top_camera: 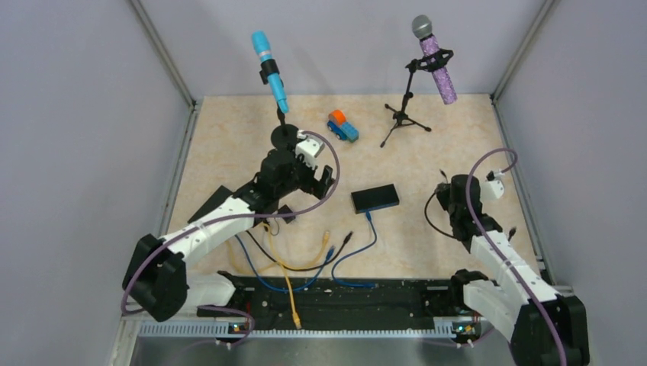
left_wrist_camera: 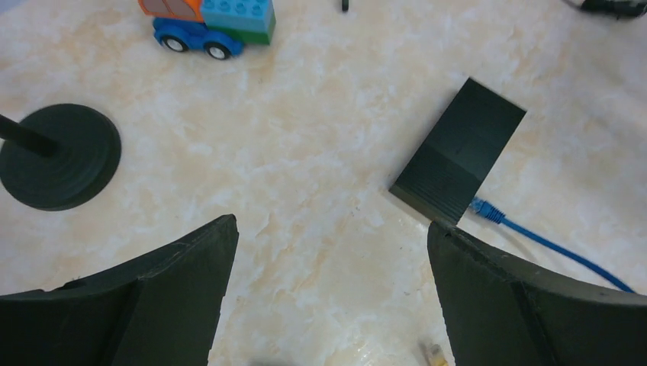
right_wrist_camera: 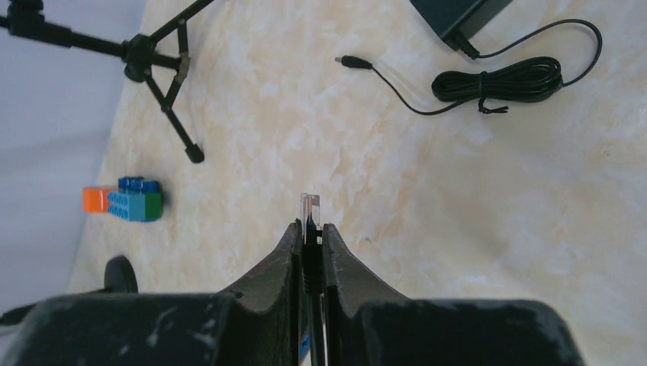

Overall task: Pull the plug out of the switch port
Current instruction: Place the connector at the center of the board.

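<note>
The black switch [top_camera: 375, 198] [left_wrist_camera: 460, 152] lies flat mid-table. A blue cable's plug [left_wrist_camera: 485, 208] [top_camera: 368, 216] sits in the port on its near edge. My left gripper [left_wrist_camera: 332, 229] [top_camera: 320, 183] hovers open over bare table just left of the switch, nothing between its fingers [left_wrist_camera: 183, 297]. My right gripper [right_wrist_camera: 309, 229] [top_camera: 450, 197] is off to the right of the switch. It is shut on a clear plug [right_wrist_camera: 308, 207] with a black boot, which pokes out past the fingertips above the table. That plug touches nothing.
Loose blue, yellow and black cables [top_camera: 294, 267] lie near the front rail; a yellow plug [left_wrist_camera: 433, 353] lies under my left gripper. Toy truck [top_camera: 343, 126], blue microphone on a round base [left_wrist_camera: 59, 156], purple microphone on a tripod [top_camera: 404, 118]. A power adapter [right_wrist_camera: 450, 11] with coiled lead [right_wrist_camera: 496, 80].
</note>
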Controlling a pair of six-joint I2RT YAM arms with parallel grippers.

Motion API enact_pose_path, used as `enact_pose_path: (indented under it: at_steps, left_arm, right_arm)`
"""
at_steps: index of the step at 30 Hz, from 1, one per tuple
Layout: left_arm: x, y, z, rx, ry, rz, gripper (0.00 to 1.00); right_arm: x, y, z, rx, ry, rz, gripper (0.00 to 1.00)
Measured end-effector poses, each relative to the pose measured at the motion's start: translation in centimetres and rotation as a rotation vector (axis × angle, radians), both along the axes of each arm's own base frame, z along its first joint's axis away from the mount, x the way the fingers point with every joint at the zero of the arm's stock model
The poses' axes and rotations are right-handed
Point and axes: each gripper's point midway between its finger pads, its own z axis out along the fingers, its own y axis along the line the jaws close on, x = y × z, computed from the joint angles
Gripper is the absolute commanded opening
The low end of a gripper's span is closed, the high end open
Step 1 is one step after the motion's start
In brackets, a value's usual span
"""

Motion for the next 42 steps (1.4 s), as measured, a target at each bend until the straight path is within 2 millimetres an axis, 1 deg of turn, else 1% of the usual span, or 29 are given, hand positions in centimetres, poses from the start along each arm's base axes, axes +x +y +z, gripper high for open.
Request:
enact_pose_path:
  at_steps: [3, 4, 6, 9, 11, 14, 17, 19, 21, 24, 26, 28, 29, 31, 32, 33, 36, 38, 41, 42]
  left_arm:
    - [-0.6, 0.8, 2.7, -0.08, -0.06, 0.04, 0.99]
    - [-0.8, 1.0, 3.4, -0.101, -0.073, 0.048, 0.99]
    - [-1.2, 1.4, 4.0, -0.133, -0.084, 0.063, 0.99]
    - [-1.9, 2.1, 4.0, -0.162, -0.079, 0.07, 0.99]
    - [-2.3, 2.2, 4.0, -0.176, -0.069, 0.064, 0.99]
    - [-2.8, 2.2, 4.2, -0.192, -0.065, 0.054, 0.99]
    - [-3.4, 2.3, 4.8, -0.214, -0.074, 0.047, 0.99]
    - [-3.6, 2.5, 5.2, -0.226, -0.081, 0.05, 0.99]
    - [-3.6, 2.8, 5.4, -0.232, -0.086, 0.065, 0.99]
    - [-3.6, 3.0, 5.1, -0.22, -0.076, 0.077, 0.99]
    - [-3.7, 3.2, 4.5, -0.205, -0.059, 0.083, 0.99]
    - [-3.8, 3.3, 4.0, -0.19, -0.045, 0.082, 0.99]
    - [-3.8, 3.3, 3.7, -0.183, -0.037, 0.082, 0.99]
    - [-3.8, 3.2, 3.0, -0.169, -0.016, 0.076, 0.99]
    - [-3.9, 3.1, 2.7, -0.161, -0.003, 0.072, 0.99]
    - [-3.9, 3.0, 2.4, -0.154, 0.009, 0.069, 0.99]
    - [-3.8, 2.9, 1.8, -0.141, 0.029, 0.067, 0.99]
    - [-3.8, 2.9, 1.6, -0.134, 0.037, 0.068, 0.99]
    - [-3.6, 2.9, 1.2, -0.12, 0.046, 0.067, 0.99]
    - [-3.6, 2.9, 1.1, -0.112, 0.047, 0.066, 0.99]
  right_arm:
    - [1.1, -0.6, -1.3, 0.037, -0.007, -0.066, 0.0]
    - [1.9, -0.8, -1.6, 0.055, -0.017, -0.083, 0.0]
    - [3.5, -1.4, -2.3, 0.099, -0.033, -0.111, 0.0]
    - [5.4, -2.7, -3.4, 0.148, -0.054, -0.158, 0.0]
    - [6.1, -3.2, -3.7, 0.16, -0.074, -0.176, 0.0]
    - [7.5, -3.4, -3.8, 0.161, -0.093, -0.182, 0.0]
    - [9.3, -3.5, -3.6, 0.16, -0.11, -0.183, 0.03]
    - [10.2, -4.1, -3.4, 0.154, -0.128, -0.189, 0.06]
    - [10.5, -4.9, -3.3, 0.138, -0.132, -0.2, 0.13]
    - [11.1, -5.8, -3.3, 0.105, -0.126, -0.193, 0.14]
    - [11.6, -5.8, -3.5, 0.088, -0.115, -0.164, 0.18]
    - [11.9, -5.7, -3.6, 0.075, -0.105, -0.13, 0.24]
    - [12.0, -5.6, -3.6, 0.069, -0.102, -0.115, 0.28]
    - [12.1, -5.3, -3.6, 0.062, -0.1, -0.093, 0.42]
    - [12.0, -5.2, -3.7, 0.057, -0.095, -0.074, 0.45]
    - [12.0, -5.1, -3.7, 0.055, -0.092, -0.063, 0.47]
    - [12.1, -5.0, -3.6, 0.043, -0.073, -0.031, 0.49]
    - [12.1, -4.5, -2.8, 0.034, -0.076, 0.005, 0.5]
    - [11.5, -3.3, -0.4, 0.017, -0.111, 0.087, 0.51]
    - [11.1, -2.6, 0.7, 0.014, -0.128, 0.126, 0.52]
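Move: The black cable's connector is already pinched in the right hand. The bare tabletop it is bound for lies about 7 cm ahead, 2 cm to the right and some 10 cm below. Just short of that spot is the adapter's small plug, 6 cm ahead and 2 cm right; the adapter block is 2 cm ahead and 8 cm right, and the switch 18 cm left and 2 cm back. From the idle left hand, that spot is roughly 8 cm ahead, 34 cm right and 16 cm down. The black connector is carried by the right hand about 12 cm forward, with some 5 cm to the right and 4 cm down, past the adapter's small plug. The fingers then open about halfway and let go of it, and the emptied hand lifts some 4 cm and swings slightly left. The left hand, empty and wide open, draws back and left about 4 cm, rising and then sinking again. ##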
